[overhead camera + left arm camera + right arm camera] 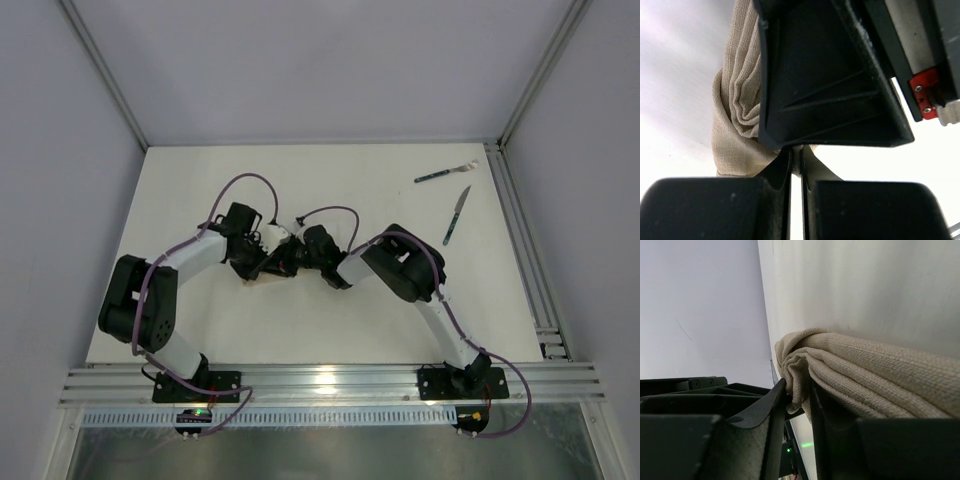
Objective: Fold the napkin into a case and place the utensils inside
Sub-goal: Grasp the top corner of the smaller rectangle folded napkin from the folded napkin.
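Note:
The beige napkin lies bunched mid-table, and only a sliver of the napkin shows under the two arms in the top view. My left gripper is shut, with a thin edge of cloth pinched at its tips. My right gripper is closed on a rolled fold of the napkin. Both grippers meet nose to nose, the left gripper touching the right gripper. The fork and the knife, both green-handled, lie at the far right. No folded case shows.
The right gripper's black body fills the left wrist view just above the left fingers. An aluminium rail runs along the table's right edge, close to the utensils. Grey walls stand around the white table.

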`<action>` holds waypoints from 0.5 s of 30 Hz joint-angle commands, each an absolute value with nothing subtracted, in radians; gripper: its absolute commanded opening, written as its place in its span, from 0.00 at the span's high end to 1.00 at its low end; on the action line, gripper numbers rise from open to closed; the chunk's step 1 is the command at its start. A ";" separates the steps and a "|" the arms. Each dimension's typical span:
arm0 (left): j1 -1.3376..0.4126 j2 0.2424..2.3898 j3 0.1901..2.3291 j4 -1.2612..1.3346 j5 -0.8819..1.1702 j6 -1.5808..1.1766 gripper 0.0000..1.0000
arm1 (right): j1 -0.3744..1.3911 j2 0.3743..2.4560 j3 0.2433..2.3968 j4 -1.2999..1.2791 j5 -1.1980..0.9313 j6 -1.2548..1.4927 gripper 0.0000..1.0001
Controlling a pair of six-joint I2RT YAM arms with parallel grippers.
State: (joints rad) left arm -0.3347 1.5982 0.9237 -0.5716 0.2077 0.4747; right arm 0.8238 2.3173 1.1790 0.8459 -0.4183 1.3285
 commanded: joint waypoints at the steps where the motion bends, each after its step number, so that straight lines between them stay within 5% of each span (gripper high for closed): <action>1: -0.330 1.583 0.907 -0.518 0.156 0.479 1.00 | 0.808 2.281 1.186 0.839 -0.425 1.282 0.74; 5: -0.330 1.589 0.916 -0.541 0.199 0.479 0.95 | 0.810 2.316 1.232 0.813 -0.436 1.295 0.90; 7: -0.330 1.563 0.943 -0.595 0.254 0.483 0.74 | 0.808 2.339 1.236 0.818 -0.434 1.316 0.93; 10: -0.322 1.488 0.991 -0.647 0.305 0.476 0.61 | 0.808 2.347 1.229 0.818 -0.420 1.325 0.96; 15: -0.276 1.428 1.054 -0.684 0.319 0.456 0.56 | 0.808 2.347 1.229 0.819 -0.416 1.327 0.96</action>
State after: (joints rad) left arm -0.3096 1.4837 0.9874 -0.6636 0.2798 0.4744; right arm 0.8143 2.3302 1.2079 0.8139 -0.4362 1.3247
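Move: The left fingers are shut on the napkin's pinched-up end corner, right at their hand point. The same corner lies about 1 cm to the left of the right hand, 1 cm back and 1 cm below, between its slightly parted fingertips. The rest of the folded napkin runs off to the right, its middle some 4 cm right of the right hand and 2 cm below; the left gripper is 2 cm to the right hand's left, 1 cm back and 1 cm lower. The right fingers close on the napkin's corner and pinch its folded layers, the hand staying all but in place, still pointing left and slightly down. Only as they shut does the left hand open to somewhat under half, let go, and lift nearly straight up about 5 cm, clear of the cloth and the right fingertips, quickening as it rises. ##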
